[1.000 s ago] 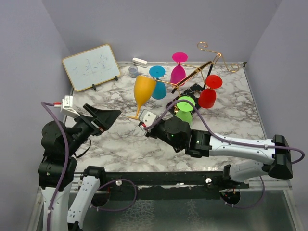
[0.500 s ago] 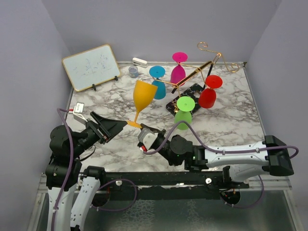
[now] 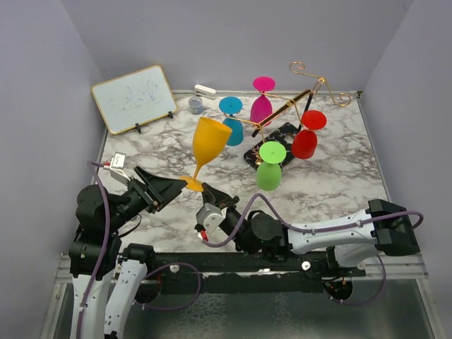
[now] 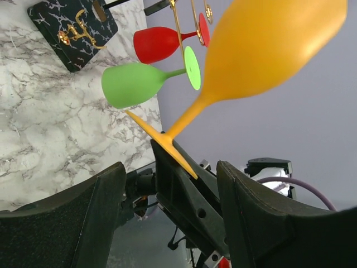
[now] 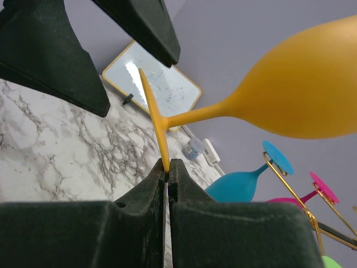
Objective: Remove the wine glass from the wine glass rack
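Observation:
The orange wine glass (image 3: 210, 141) (image 4: 268, 44) (image 5: 301, 95) is off the rack, held upright above the near-left of the table. My right gripper (image 3: 205, 191) (image 5: 167, 167) is shut on the rim of its flat foot. My left gripper (image 3: 169, 187) (image 4: 170, 167) is open, its two fingers standing either side of the foot's opposite edge without touching it. The wine glass rack (image 3: 296, 99), gold wire on a black base (image 4: 72, 28), stands at the back right.
Teal (image 3: 232, 131), magenta (image 3: 261, 106), red (image 3: 305, 141) and green (image 3: 268, 173) glasses hang upside down on the rack. A whiteboard (image 3: 134, 97) leans at the back left, with a small bottle (image 3: 195, 104) and a white eraser (image 3: 205, 90) beside it.
My right arm has drawn the orange glass toward the near left. My left gripper has come in around the glass foot and its fingers have narrowed somewhat.

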You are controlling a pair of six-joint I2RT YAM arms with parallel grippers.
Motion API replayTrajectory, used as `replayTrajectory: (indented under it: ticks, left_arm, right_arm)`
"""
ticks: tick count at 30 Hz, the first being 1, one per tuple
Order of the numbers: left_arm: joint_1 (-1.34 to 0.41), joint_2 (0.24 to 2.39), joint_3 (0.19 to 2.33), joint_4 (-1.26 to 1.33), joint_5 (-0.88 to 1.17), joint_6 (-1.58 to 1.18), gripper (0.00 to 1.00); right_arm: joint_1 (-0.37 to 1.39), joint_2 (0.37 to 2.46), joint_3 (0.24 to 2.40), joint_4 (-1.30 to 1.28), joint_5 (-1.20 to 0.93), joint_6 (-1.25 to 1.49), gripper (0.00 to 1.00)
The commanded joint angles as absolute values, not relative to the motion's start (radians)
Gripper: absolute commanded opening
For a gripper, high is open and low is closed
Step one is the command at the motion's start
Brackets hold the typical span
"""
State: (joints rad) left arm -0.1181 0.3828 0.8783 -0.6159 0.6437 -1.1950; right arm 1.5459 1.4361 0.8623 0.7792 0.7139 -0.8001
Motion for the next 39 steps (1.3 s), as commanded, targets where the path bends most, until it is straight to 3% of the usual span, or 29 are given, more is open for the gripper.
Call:
replayTrajectory:
  ticks: [1, 4, 6, 8, 11, 12, 16, 17, 19, 21, 31, 36, 39]
  left_arm:
    - [-0.117, 0.367, 0.85, -0.616, 0.653, -1.223, 0.68]
    - [-0.117, 0.361, 0.832, -0.606, 0.652, -1.232, 0.68]
    - [-0.117, 0.354, 0.819, -0.591, 0.65, -1.245, 0.61]
    - [-0.118, 0.348, 0.809, -0.58, 0.65, -1.254, 0.44]
    - [-0.117, 0.341, 0.797, -0.581, 0.65, -1.258, 0.06]
    - [-0.116, 0.339, 0.792, -0.581, 0.65, -1.257, 0.0]
    - [-0.117, 0.313, 0.78, -0.579, 0.632, -1.267, 0.0]
    - [-0.118, 0.299, 0.776, -0.569, 0.621, -1.275, 0.0]
    - [-0.116, 0.27, 0.769, -0.55, 0.588, -1.293, 0.0]
    - [-0.118, 0.234, 0.764, -0.534, 0.544, -1.309, 0.0]
    - [-0.117, 0.087, 0.82, -0.591, 0.294, -1.234, 0.0]
    - [-0.117, 0.005, 0.827, -0.663, 0.2, -1.167, 0.0]
    - [-0.116, -0.007, 0.828, -0.711, 0.189, -1.136, 0.0]
  right_arm:
    - [1.575, 1.454, 0.847, 0.903, 0.729, -0.886, 0.01]
    - [1.587, 1.467, 0.847, 0.909, 0.73, -0.907, 0.01]
    - [1.595, 1.477, 0.846, 0.917, 0.734, -0.919, 0.01]
    - [1.601, 1.488, 0.843, 0.929, 0.74, -0.922, 0.01]
    - [1.606, 1.493, 0.847, 0.904, 0.739, -0.913, 0.01]
    - [1.606, 1.493, 0.848, 0.901, 0.743, -0.909, 0.01]
    - [1.609, 1.467, 0.845, 0.89, 0.783, -0.893, 0.04]
    - [1.61, 1.454, 0.845, 0.874, 0.798, -0.885, 0.09]
    - [1.609, 1.418, 0.85, 0.796, 0.823, -0.838, 0.29]
    - [1.609, 1.372, 0.854, 0.692, 0.851, -0.778, 0.37]
    - [1.608, 1.044, 1.002, -0.146, 0.856, -0.248, 0.51]
    - [1.599, 1.041, 1.204, -0.427, 0.953, -0.11, 0.55]
    - [1.51, 1.097, 1.385, -0.512, 0.865, -0.114, 0.57]
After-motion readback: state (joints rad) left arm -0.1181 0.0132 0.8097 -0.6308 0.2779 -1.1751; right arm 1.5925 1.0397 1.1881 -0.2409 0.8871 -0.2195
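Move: The orange glass's foot is about 3 cm to the left gripper's right, 2 cm ahead and level with it; its bowl is roughly 9 cm ahead, 7 cm right and 5 cm up. Still pinching the foot's edge, the right gripper has its centre some 3 cm left, 1 cm ahead and 1 cm up. From the right gripper, the green glass hangs about 10 cm ahead, 21 cm right, 10 cm lower; the blue glass 21 cm ahead, 9 cm right, equally low. Sink the open left gripper about 2 cm and pinch the orange glass's foot by its near edge while the right gripper keeps its hold, easing slightly back and down. Then open the right fingers and withdraw them rightward some 12 cm, rising. Draw the left gripper left, up and back with the glass, turning counter-clockwise and tipping the fingers upward. ##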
